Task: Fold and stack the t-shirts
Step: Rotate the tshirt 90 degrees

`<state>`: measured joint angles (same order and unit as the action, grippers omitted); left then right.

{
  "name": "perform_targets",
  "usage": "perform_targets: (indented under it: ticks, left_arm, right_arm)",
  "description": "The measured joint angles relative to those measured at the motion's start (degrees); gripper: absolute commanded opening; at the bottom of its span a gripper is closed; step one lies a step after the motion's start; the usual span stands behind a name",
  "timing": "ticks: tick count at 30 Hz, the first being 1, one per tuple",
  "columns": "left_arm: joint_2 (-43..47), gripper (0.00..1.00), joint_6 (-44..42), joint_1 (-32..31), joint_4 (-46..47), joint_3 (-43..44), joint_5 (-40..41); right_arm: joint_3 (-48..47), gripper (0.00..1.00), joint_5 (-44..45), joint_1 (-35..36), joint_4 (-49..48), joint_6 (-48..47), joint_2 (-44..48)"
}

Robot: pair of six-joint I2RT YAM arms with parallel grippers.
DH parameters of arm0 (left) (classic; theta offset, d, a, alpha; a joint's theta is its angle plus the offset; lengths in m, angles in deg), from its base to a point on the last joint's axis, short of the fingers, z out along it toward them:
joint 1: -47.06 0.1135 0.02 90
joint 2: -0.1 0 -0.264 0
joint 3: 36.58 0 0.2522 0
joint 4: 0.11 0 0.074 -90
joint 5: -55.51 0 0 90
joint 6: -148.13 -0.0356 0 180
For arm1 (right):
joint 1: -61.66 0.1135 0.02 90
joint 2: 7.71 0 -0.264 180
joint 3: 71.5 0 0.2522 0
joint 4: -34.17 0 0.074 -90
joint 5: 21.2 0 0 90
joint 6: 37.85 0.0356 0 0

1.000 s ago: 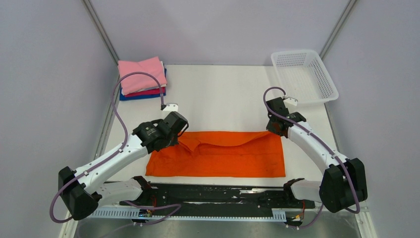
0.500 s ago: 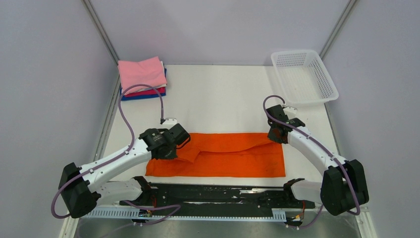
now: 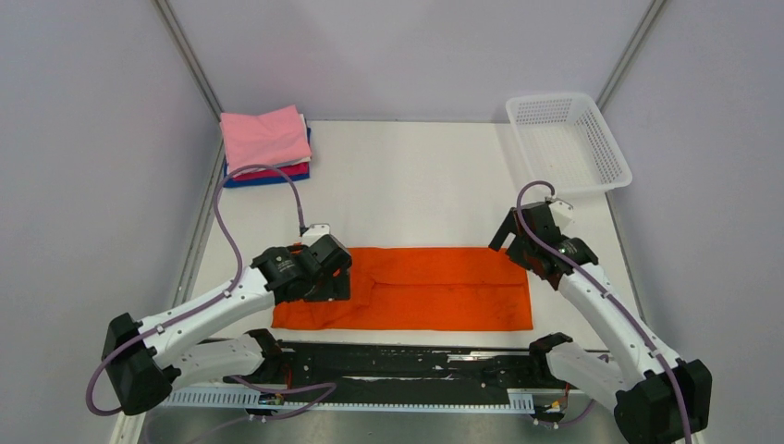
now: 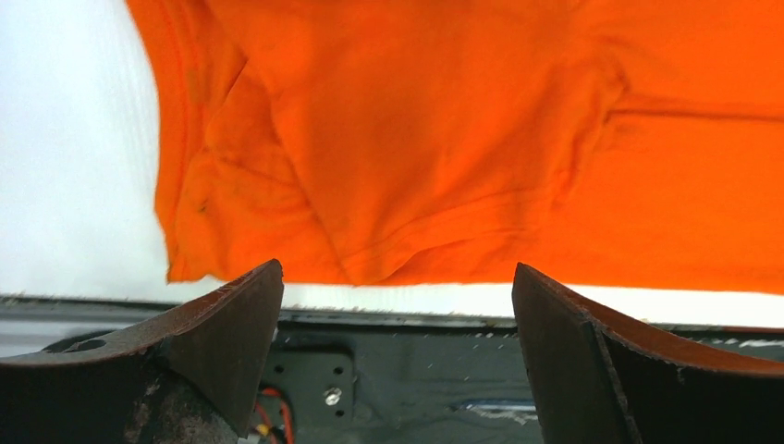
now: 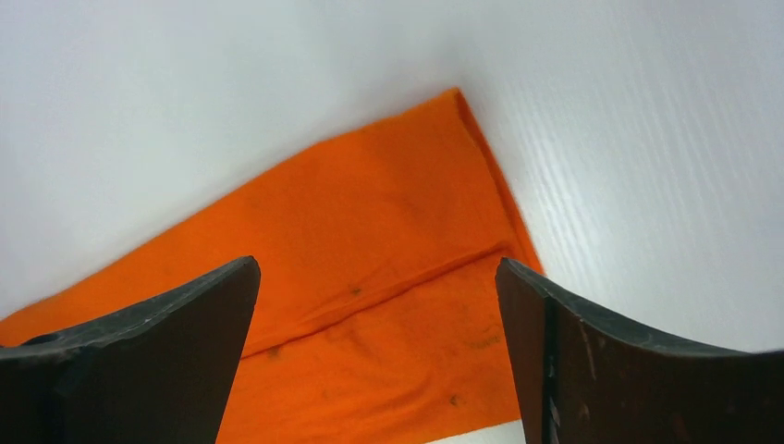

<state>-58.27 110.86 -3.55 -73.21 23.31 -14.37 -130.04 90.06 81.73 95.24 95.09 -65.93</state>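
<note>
The bright orange t-shirt (image 3: 425, 289) lies flat on the white table as a long folded band near the front edge. It also shows in the left wrist view (image 4: 462, 139) and the right wrist view (image 5: 370, 305). My left gripper (image 3: 325, 277) hovers over the band's left end, open and empty. My right gripper (image 3: 529, 248) hovers over its far right corner, open and empty. A stack of folded t-shirts (image 3: 266, 145), pink on top with magenta, white and blue below, sits at the back left corner.
A white plastic mesh basket (image 3: 567, 142) stands at the back right. The black arm mounting rail (image 3: 407, 363) runs along the table's near edge, just in front of the shirt. Grey walls enclose the table on three sides.
Both grippers have let go of the shirt's far edge and opened. The folded-over flap now lies flat. The right gripper has drawn back to the right, the left one toward the front.
</note>
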Motion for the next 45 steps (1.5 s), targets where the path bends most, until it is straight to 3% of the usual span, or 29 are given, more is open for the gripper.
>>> perform_targets:
  ticks: [6,12,16,24,28,34,38,45]
  left_arm:
    - [-3.8,1.0,-0.9,6.3,11.6,-0.3,-1.3]
    - [-11.6,1.0,-1.6,18.7,26.9,-5.3,-7.6]
    - [-19.4,1.0,-1.4,22.9,34.7,-6.2,-11.1]
    - [-33.9,1.0,-0.9,25.3,38.1,6.0,-9.9]
    - [-44.9,1.0,-1.2,26.0,38.1,18.6,-8.4]
    - [-69.0,1.0,-1.3,26.4,39.3,51.7,-11.4]
    - [-84.1,1.0,-0.8,26.5,43.0,73.7,-18.6]
    - [-100.8,1.0,1.7,25.8,60.0,92.1,-32.4]
  right_arm:
    - [4.2,1.0,-10.5,0.0,-12.2,-3.3,3.5]
    - [6.5,1.0,-22.6,0.0,-23.0,-5.3,-7.7]
    - [6.5,1.0,-26.9,0.0,-27.0,-6.1,-15.7]
    - [6.5,1.0,-32.0,0.0,-28.5,-7.5,-20.3]
    - [7.0,1.0,-35.9,0.2,-28.4,-8.7,-20.4]
    - [9.2,1.0,-41.4,3.4,-28.7,-9.0,-18.7]
    - [10.7,1.0,-45.4,9.9,-28.8,-10.0,-17.3]
    - [10.6,1.0,-51.7,19.6,-33.9,-10.3,-20.3]
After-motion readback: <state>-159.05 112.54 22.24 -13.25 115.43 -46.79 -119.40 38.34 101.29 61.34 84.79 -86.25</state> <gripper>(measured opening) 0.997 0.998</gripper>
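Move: Ahead of the left hand, about 12 cm out and 1 cm to its right, is the far left part of the orange t-shirt, which lies some 8 cm below both hands. The right hand goes for the t-shirt's right part, about 10 cm to its left and 3 cm ahead. The folded stack stands roughly 45 cm ahead and 16 cm left of the left hand; the white basket is some 36 cm ahead and 15 cm right of the right hand. Sinking about 7 cm with open fingers, both hands set their fingertips on the orange t-shirt, the left reaching forward, the right coming left. Then the left drags its end forward and increasingly right, nearly 50 cm forward in all, rising slightly and rolling left side down, while the right drags its end left and back, twisting counter-clockwise. ##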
